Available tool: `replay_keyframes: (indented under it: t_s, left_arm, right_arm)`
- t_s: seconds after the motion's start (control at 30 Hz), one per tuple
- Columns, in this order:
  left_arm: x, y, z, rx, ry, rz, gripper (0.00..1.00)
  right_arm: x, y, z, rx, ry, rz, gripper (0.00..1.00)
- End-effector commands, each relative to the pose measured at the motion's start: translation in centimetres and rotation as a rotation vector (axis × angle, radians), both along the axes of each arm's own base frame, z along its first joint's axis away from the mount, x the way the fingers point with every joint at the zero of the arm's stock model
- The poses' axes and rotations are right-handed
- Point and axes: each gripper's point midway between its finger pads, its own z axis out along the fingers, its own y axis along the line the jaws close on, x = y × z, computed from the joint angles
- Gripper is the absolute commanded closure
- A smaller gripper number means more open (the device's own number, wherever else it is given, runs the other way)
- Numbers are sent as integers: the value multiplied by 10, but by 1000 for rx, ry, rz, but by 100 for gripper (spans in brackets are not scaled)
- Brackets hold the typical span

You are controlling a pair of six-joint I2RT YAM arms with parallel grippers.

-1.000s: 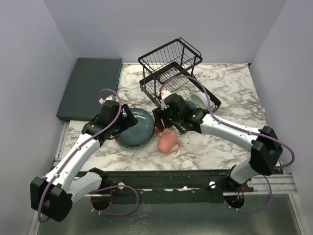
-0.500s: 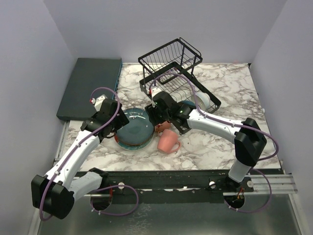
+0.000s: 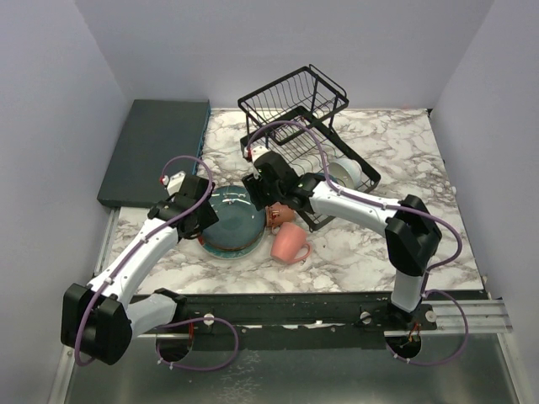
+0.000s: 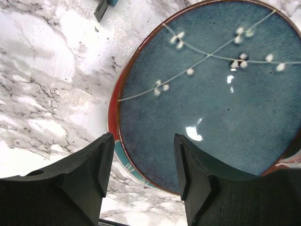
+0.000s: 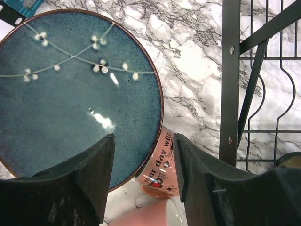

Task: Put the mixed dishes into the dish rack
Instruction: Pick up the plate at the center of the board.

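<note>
A dark teal plate (image 3: 233,217) with white blossom marks tops a stack on the marble, with a red-and-teal plate (image 4: 113,128) under it. My left gripper (image 3: 202,220) (image 4: 143,165) is open and straddles the stack's near-left rim. My right gripper (image 3: 261,194) (image 5: 143,169) is open above the teal plate's (image 5: 70,94) right edge and a lettered salmon mug (image 5: 164,165) lying beside it. A second pink mug (image 3: 289,244) lies on its side just in front. The black wire dish rack (image 3: 295,126) stands behind, with a white bowl (image 3: 341,172) in its base.
A dark teal flat slab (image 3: 156,147) lies at the back left. The rack's black frame post (image 5: 230,94) rises close to the right of my right gripper. Walls close in the table on the left, back and right.
My right arm has swung left from the rack side to over the plate's edge. My left gripper has crept onto the stack's rim and its jaws have narrowed.
</note>
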Motion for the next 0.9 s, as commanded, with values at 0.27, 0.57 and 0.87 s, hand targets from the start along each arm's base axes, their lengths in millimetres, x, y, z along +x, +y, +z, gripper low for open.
replay_keyframes:
  t_s: [0.27, 0.57, 0.87]
  left_arm:
    - [-12, -2, -32, -11, 118, 26, 55]
    - [-17, -5, -45, -25, 160, 27, 69]
    - [-19, -8, -50, -33, 178, 17, 80]
  right_arm:
    - [16, 5, -5, 38, 30, 30, 44]
    - [21, 2, -14, 57, 67, 36, 45]
    - [22, 5, -23, 102, 128, 63, 46]
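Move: The teal plate's middle lies about 8 cm to the left hand's right, 3 cm ahead and 5 cm below, so this empty hand hangs over the plate's left rim. From the right hand the plate is roughly 7 cm left, 4 cm back and 7 cm down. The brown mug lies some 6 cm right and 4 cm back of the right hand, the pink mug 8 cm right and 11 cm back, both about 9 cm below. Onto the teal plate's left rim the left hand comes down about 4 cm, easing slightly back and right, its fingers tipping a little more downward and closing from over half open to nearly shut just above the plate; contact can't be made out. Beside the far right rim, the right hand sinks some 2.5 cm while edging about 2 cm forward, fingers staying half open. ##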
